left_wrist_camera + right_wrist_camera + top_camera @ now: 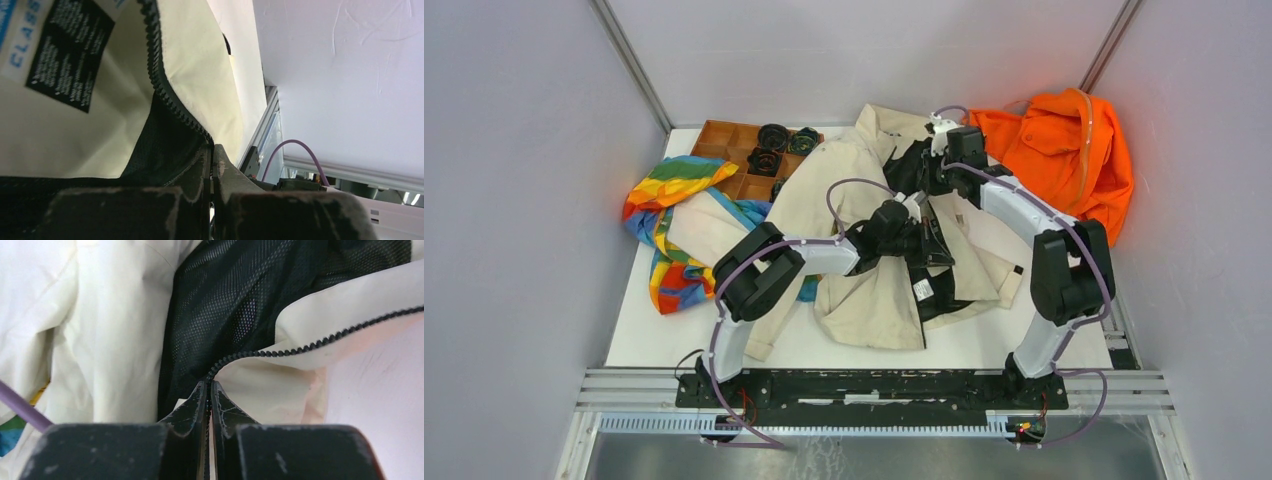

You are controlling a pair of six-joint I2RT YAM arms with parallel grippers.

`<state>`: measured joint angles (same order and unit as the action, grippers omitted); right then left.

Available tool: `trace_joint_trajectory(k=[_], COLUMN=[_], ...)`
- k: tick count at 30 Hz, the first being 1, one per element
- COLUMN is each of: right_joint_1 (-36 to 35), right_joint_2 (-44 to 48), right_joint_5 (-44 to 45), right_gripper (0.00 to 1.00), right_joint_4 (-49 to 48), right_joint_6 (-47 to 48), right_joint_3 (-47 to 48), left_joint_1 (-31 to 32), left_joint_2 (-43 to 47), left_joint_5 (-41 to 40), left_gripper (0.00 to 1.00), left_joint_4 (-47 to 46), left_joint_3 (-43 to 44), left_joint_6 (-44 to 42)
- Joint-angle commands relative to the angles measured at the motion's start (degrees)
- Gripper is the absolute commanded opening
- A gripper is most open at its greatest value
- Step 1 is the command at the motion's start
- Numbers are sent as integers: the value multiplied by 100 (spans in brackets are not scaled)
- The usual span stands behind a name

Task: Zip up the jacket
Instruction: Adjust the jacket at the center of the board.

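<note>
The cream jacket (pixel 864 210) lies open on the white table, its black lining (pixel 929 270) showing. My left gripper (pixel 921 243) sits over the jacket's middle, shut on the jacket's zipper edge (pixel 170 95), which runs up from between its fingertips (pixel 212 150). A black care label (pixel 65 50) is sewn on the cream inside. My right gripper (pixel 921 180) reaches in near the collar. In the right wrist view its jaws (pixel 209 385) are pinched on the other zipper edge (pixel 300 347), whose black teeth run right along a cream flap beside black mesh lining (pixel 225 305).
A rainbow-striped cloth (pixel 674 225) lies at the left, partly under a sleeve. An orange garment (pixel 1059 150) is bunched at the back right. A brown compartment tray (pixel 724 150) with black round parts stands at the back left. Grey walls enclose the table; a rail runs along the near edge.
</note>
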<state>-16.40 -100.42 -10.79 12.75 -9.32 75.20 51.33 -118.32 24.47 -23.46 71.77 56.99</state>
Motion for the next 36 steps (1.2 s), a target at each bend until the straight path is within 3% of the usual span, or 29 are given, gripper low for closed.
trace_joint_trajectory(k=[1, 4, 12, 15, 19, 25, 32, 36], right_joint_1=[-23, -6, 351, 702, 1456, 2439, 3224, 3311], right_joint_2=[-126, 81, 1234, 1871, 2801, 3882, 3883, 3600], right_joint_5=[236, 270, -60, -631, -2202, -3970, -3915, -3858], right_gripper=[12, 22, 64, 76, 89, 91, 91, 85], right_joint_4=[-173, -107, 58, 77, 258, 997, 2652, 3524], right_joint_6=[164, 430, 1503, 1940, 2675, 3296, 4607, 5248], right_joint_3=[185, 188, -372, -868, -1592, -2788, -2854, -2646], left_joint_1=[-70, -81, -89, -91, -96, -94, -82, -71], left_joint_2=[79, -23, -174, -261, -367, -503, -734, -866], left_joint_5=[-218, -247, -184, -111, -16, 116, 264, 310], left_gripper=[2, 2, 2, 2, 2, 2, 2, 2], left_joint_4=[-499, -655, -911, -1059, -1248, -1448, -1618, -1656], left_joint_3=[-106, -110, -93, -69, -27, 91, 322, 461], left_joint_6=[627, 740, 936, 1040, 1156, 1289, 1473, 1547])
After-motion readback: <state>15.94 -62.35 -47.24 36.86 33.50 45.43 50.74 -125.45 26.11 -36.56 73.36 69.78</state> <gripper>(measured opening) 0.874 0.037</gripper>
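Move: The jacket's right front zipper edge is in both grippers, the upper part in the right one, the middle part in the left. The lower right hem corner lies about 23 cm back and 15 cm right of the right hand, some 8 cm lower; the sleeve cuff is about 4 cm ahead of that corner and just outside it. The white tag is roughly 21 cm straight back from the right hand. From the left hand, the corner is about 8 cm back and 10 cm right. The upper zipper edge is set down and let go: the right hand dips slightly as its fingers open wide. It then lifts clear and swings back and right towards the lower hem corner, some 23 cm in all, coming back down to its starting height and turning about 20 degrees counter-clockwise. The left hand keeps its pinch on the middle of the edge, easing a couple of centimetres right and slightly forward with a small tilt. ##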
